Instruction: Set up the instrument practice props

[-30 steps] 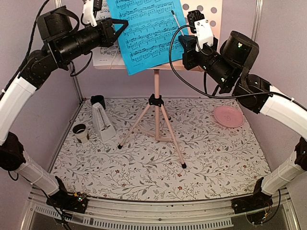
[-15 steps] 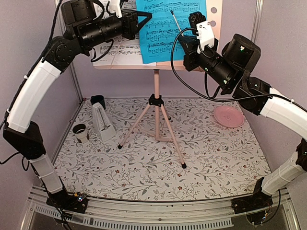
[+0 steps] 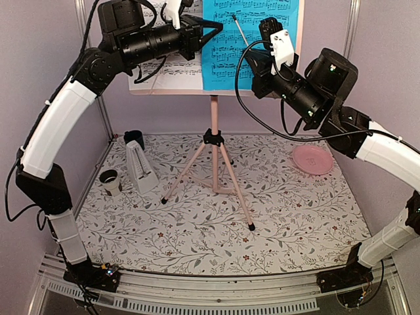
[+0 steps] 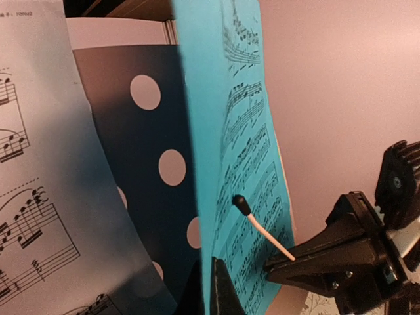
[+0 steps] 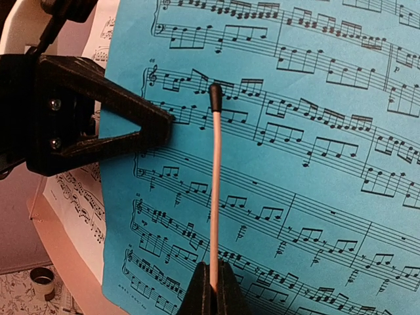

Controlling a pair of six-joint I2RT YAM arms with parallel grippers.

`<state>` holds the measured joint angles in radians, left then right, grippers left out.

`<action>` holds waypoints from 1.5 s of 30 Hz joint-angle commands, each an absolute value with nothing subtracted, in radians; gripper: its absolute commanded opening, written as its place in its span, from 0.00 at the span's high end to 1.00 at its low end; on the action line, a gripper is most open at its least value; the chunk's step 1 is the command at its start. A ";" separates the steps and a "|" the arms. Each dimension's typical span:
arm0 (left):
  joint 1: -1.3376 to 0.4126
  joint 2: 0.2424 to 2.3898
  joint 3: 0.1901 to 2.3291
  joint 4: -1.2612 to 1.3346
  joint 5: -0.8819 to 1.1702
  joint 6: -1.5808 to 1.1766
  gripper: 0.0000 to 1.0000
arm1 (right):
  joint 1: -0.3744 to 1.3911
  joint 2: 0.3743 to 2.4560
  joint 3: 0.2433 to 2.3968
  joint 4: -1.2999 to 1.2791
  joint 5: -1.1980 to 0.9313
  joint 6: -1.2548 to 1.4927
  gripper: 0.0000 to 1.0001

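The pink tripod music stand (image 3: 214,151) rises in the middle of the mat. A white sheet (image 3: 167,65) leans on the left half of its perforated desk (image 4: 154,170). Upright over the right half hangs the bright blue sheet (image 3: 252,39), with my left gripper (image 3: 216,27) shut on its left edge; the pinch shows in the left wrist view (image 4: 213,289). My right gripper (image 3: 250,50) is shut on a thin pale baton (image 5: 214,184) with a black tip, held just in front of the blue sheet (image 5: 315,164). The white pyramid metronome (image 3: 140,167) stands at the left on the mat.
A dark blue cup (image 3: 134,138) sits at the back left and a small dark-rimmed cup (image 3: 109,182) beside the metronome. A pink plate (image 3: 312,159) lies at the right. Purple walls close in the left, back and right.
My left arm has swung right and up with the blue sheet, turning it from tilted to upright over the desk's right half. The right arm with the baton has hardly moved.
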<state>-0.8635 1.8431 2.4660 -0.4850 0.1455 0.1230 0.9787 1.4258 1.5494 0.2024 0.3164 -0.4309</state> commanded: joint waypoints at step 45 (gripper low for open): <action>-0.893 1.683 2.356 -0.478 0.059 0.183 0.27 | 0.969 1.351 1.507 0.212 0.325 -0.359 0.75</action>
<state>-0.8856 1.7580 2.4031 -0.4911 0.0917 0.1745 0.9684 1.3853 1.5230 0.2024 0.3027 -0.3782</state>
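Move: Pinched by its left edge, the blue sheet has its middle about 7 cm to the left hand's right and 4 cm ahead, at nearly the hand's height; the white sheet's middle is some 9 cm to that hand's left and 5 cm ahead. From the right hand, holding the stand's pink rod, the blue sheet's middle is about 5 cm ahead, 1 cm right and 5 cm up; the rod's black tip is roughly 3 cm ahead, 3 cm left and 7 cm up. Easing the blue sheet's edge a little over 1 cm to the right, the left hand pauses, opens its fingers wide to let go of the paper, then draws off about 3 cm to the left, slightly back and up. The right hand stays almost in place while its fingers open about a quarter, loosening their pinch on the rod, then slips about 1 cm right. ##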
